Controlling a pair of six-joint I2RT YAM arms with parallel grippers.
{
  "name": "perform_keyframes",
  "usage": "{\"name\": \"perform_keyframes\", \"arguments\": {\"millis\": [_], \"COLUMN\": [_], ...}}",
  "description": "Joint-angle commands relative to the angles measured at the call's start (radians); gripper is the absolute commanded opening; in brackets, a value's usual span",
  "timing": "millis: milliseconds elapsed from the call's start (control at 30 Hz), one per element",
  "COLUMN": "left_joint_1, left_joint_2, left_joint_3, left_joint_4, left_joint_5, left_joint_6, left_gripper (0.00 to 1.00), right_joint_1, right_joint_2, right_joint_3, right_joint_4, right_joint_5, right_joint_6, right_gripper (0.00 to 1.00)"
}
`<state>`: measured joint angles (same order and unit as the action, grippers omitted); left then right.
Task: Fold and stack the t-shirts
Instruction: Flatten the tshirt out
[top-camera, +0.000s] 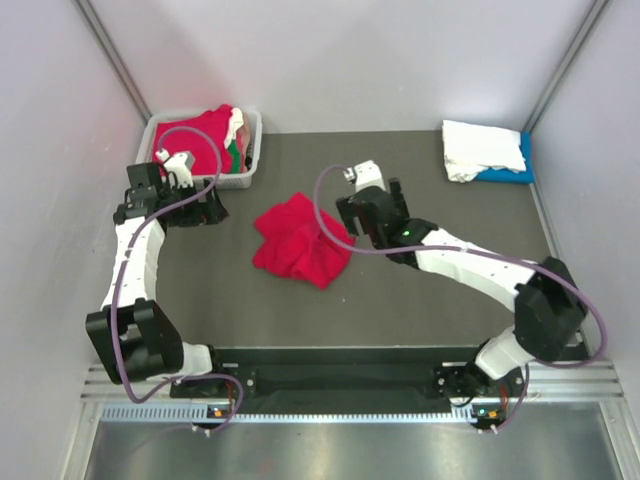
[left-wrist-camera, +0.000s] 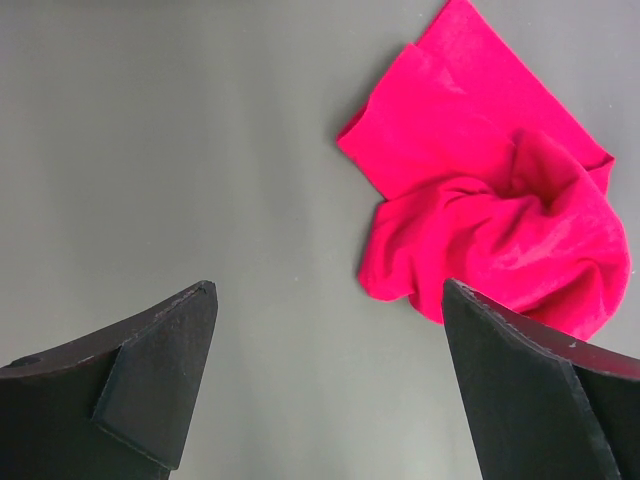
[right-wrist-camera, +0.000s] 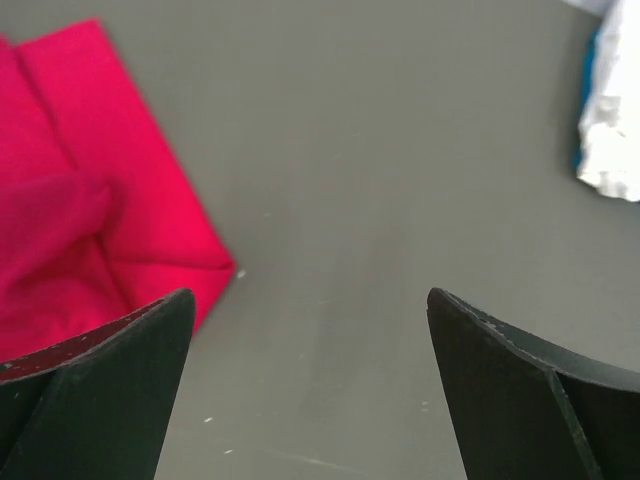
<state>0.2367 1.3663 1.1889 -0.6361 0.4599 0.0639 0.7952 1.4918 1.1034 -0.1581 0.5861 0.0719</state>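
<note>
A crumpled bright red t-shirt (top-camera: 298, 240) lies on the dark table mat, between the two arms. In the left wrist view this red t-shirt (left-wrist-camera: 500, 220) is ahead and to the right, partly behind the right finger. My left gripper (left-wrist-camera: 328, 290) is open over bare mat, left of the shirt (top-camera: 203, 212). The right wrist view has the red t-shirt (right-wrist-camera: 80, 210) at the left edge. My right gripper (right-wrist-camera: 310, 295) is open with nothing between its fingers, just right of the shirt (top-camera: 352, 215). A folded white t-shirt (top-camera: 480, 148) rests on a blue one (top-camera: 512, 172) at the far right.
A pale plastic tub (top-camera: 252, 150) at the far left corner holds more cloth, mostly red (top-camera: 200, 135). Grey walls close in the table on the left, back and right. The white and blue stack (right-wrist-camera: 610, 130) shows at the right edge of the right wrist view.
</note>
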Motion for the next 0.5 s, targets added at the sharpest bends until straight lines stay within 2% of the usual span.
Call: {"name": "perform_keyframes", "arguments": {"millis": [0,133,467], "left_joint_1": [-0.031,-0.088,-0.123], "left_joint_2": [-0.033,-0.065,-0.064], "left_joint_3": [-0.017,-0.044,-0.046], "left_joint_4": [0.007,0.026,0.013], "left_joint_5": [0.037,0.017,0.003], "left_joint_6": [0.001,-0.009,0.002], "left_gripper": [0.98,0.98,0.98], "right_joint_1": [0.076,0.140,0.243], "right_joint_2": [0.074,0.123,0.257], "right_joint_3": [0.113,0.173,0.305], "right_joint_4": [-0.038,-0.055,-0.106], "right_joint_5": [0.038,0.029,-0.011], "right_joint_6": [0.026,0.034,0.063], "right_gripper": [1.00,1.00,1.00]}}
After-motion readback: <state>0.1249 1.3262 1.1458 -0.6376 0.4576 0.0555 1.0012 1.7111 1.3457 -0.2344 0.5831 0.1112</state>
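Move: The red t-shirt lies crumpled on the table between the two open, empty hands, roughly 17 cm below both. From the right hand its middle is about 18 cm left and 4 cm ahead; the white cloth pile is some 36 cm right and 28 cm ahead of that hand. From the left hand the t-shirt is about 22 cm right and 4 cm ahead, and the plastic bin about 8 cm left and 27 cm ahead. The right hand sweeps quickly left, about 11 cm, drawing back some 3 cm and turning about 10 degrees counter-clockwise, until its wide-open fingers hang over the t-shirt's right part, still well above the cloth. The left hand, also open and high, eases right towards the t-shirt by about 4 cm with a slight clockwise turn, then slows almost to a stop short of it. ##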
